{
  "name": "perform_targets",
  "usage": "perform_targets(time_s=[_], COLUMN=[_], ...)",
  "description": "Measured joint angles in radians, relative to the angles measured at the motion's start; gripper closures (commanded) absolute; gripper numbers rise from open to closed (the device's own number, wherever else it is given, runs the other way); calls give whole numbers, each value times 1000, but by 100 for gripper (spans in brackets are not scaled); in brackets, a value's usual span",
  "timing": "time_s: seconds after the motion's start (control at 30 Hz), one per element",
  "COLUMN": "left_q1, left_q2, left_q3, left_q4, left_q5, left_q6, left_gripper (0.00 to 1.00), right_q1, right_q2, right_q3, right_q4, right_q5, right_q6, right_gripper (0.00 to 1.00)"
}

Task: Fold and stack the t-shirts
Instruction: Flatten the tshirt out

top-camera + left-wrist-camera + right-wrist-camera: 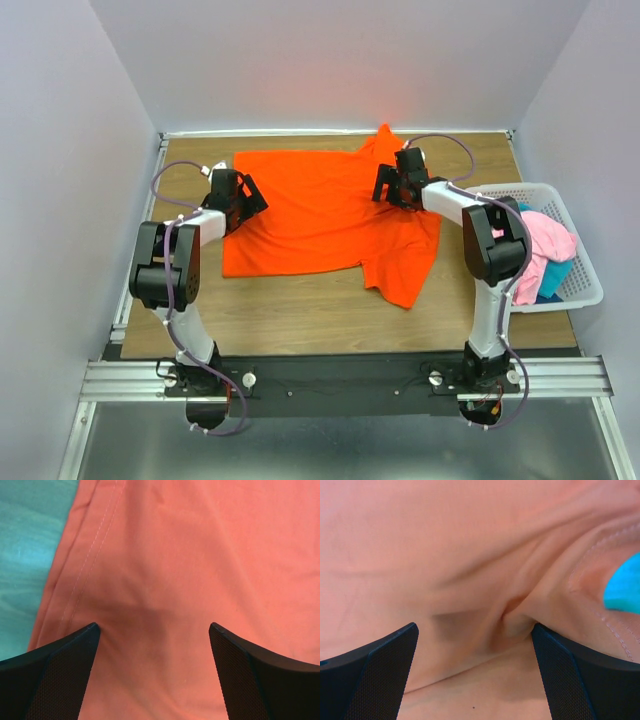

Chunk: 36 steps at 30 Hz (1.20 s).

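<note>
The orange-red t-shirt (320, 215) lies spread on the wooden table, with a sleeve peaking at the far middle and a corner hanging toward the near right. My left gripper (245, 200) is open, low over the shirt's left hem; the left wrist view shows orange cloth (165, 580) and a stitched hem between its fingers. My right gripper (392, 188) is open over the shirt's upper right part, with wrinkled cloth (470, 580) between its fingers. The pink t-shirt (545, 240) and the teal-blue t-shirt (553, 280) lie bunched in the basket at the right.
The white lattice basket (590, 280) stands at the table's right edge. Grey walls close in the left, far and right sides. A metal rail (340, 378) with both arm bases runs along the near edge.
</note>
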Motion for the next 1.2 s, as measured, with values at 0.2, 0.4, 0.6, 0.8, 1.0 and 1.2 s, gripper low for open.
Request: perform_targets(time_s=[0.2, 0.4, 0.6, 0.8, 1.0, 1.2], left_q1=[10, 11, 11, 12, 11, 11], left_q2=[22, -141, -452, -598, -756, -775], left_q3=[56, -39, -278, -462, -600, -625], left_q4=[-47, -75, -84, -143, -217, -222], left_q5=[0, -16, -81, -108, -129, -142], left_q6=[5, -3, -81, -148, -204, -225], left_gripper=[2, 2, 2, 2, 2, 21], right_q1=[-7, -9, -11, -11, -11, -11], right_q2=[41, -51, -381, -590, -618, -642], right_q3=[66, 34, -124, -293, -377, -378], right_q4=[-19, -71, -64, -54, -73, -72], right_q5=[30, 54, 94, 96, 94, 93], right_q6=[-30, -63, -48, 22, 60, 72], right_gripper=[0, 0, 0, 0, 0, 0])
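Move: The shirt's near left corner lies about 17 cm back and 6 cm to the left of the left gripper, at table height; its far left corner is some 15 cm ahead and 5 cm left. From the right gripper the near right sleeve lies roughly 18 cm back and 3 cm right, the bunched crease is about 1 cm ahead and 2 cm right, and the far right sleeve about 16 cm ahead and 1 cm left. Finish the forward push on the shirt with both open grippers, barely 1 cm more, then lift both off the cloth. Bring the left one back about 18 cm and a little left in a low arc, turning some 15 degrees counter-clockwise, down to table level at the near left corner. Raise the right one about 12 cm, drawing it back 10 cm and 5 cm right towards the near right sleeve, and hold it there, open. ##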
